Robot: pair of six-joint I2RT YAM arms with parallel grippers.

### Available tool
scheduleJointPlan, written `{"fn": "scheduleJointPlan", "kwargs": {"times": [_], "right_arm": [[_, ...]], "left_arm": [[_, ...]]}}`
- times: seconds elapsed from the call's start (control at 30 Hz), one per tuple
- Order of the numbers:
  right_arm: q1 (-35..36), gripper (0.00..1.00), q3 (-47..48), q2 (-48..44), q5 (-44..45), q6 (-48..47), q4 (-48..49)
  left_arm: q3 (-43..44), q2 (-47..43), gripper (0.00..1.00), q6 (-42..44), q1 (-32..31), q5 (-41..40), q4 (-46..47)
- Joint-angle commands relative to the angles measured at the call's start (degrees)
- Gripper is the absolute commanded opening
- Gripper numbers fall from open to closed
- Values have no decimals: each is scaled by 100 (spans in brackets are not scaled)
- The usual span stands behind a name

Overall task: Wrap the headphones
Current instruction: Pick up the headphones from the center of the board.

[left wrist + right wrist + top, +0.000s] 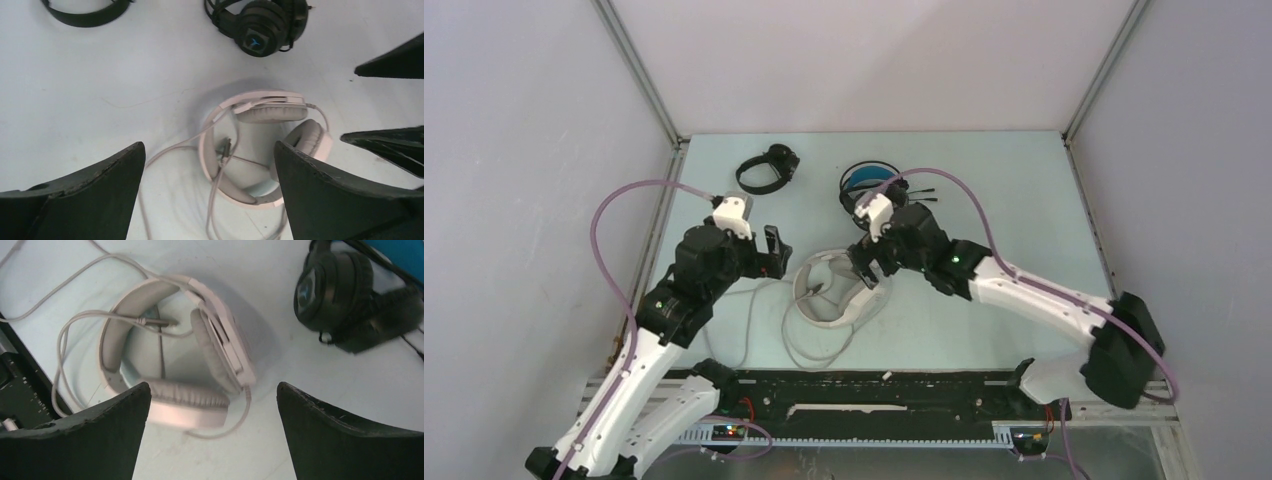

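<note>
The white over-ear headphones (pixel 824 320) lie on the table between my two arms, their ear cups side by side. Their pale cable (pixel 752 320) trails loose toward the near edge, and its plug (pixel 226 147) rests inside the headband. My left gripper (pixel 776 255) (pixel 208 147) hangs open just left of this headset, holding nothing. Over the headset's right side my right gripper (pixel 864 268) (pixel 214 387) is open too and empty. The small all-black headphones (pixel 769 168) (pixel 85 12) and the black pair with a blue headband (pixel 869 185) (pixel 335 285) lie farther back.
A black rail (pixel 874 385) runs along the table's near edge, close to the cable loops (pixel 814 350). Grey walls with metal frame posts (pixel 639 70) close in the left, right and back. The right gripper's fingers (pixel 390 60) show at the left wrist view's right edge.
</note>
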Motion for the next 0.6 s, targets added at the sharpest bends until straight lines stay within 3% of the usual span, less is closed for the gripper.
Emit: {"fn": "scheduleJointPlan", "kwargs": {"times": [0.0, 0.1, 0.23, 0.4, 0.57], "right_arm": [[-274, 97, 557, 832, -767, -774, 792], [-478, 90, 976, 1487, -1483, -793, 667], [-511, 77, 1541, 2234, -1613, -964, 408], [-543, 76, 1646, 2704, -1942, -1073, 448], [-540, 69, 1828, 2956, -2017, -1293, 22]], "left_arm": [[-283, -414, 100, 532, 30, -686, 130], [-491, -751, 100, 559, 30, -628, 346], [-521, -910, 100, 610, 30, -727, 370], [-514, -892, 100, 614, 30, -572, 459], [-401, -680, 100, 604, 30, -518, 474]]}}
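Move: The white headphones' middle lies some 10 cm to the right hand's left, about 3 cm ahead and 14 cm below. Their cable plug, inside the band, is about 4 cm farther left; the blue-banded headset sits about 20 cm beyond the white headphones' middle and 9 cm to its right. From the left hand, the white headphones are about 12 cm right, 3 cm ahead and 20 cm down. Right hand sinks about 9 cm, leftward and forward, towards the white headphones' far earcup, fingers partly closing; left drifts 3 cm left. ##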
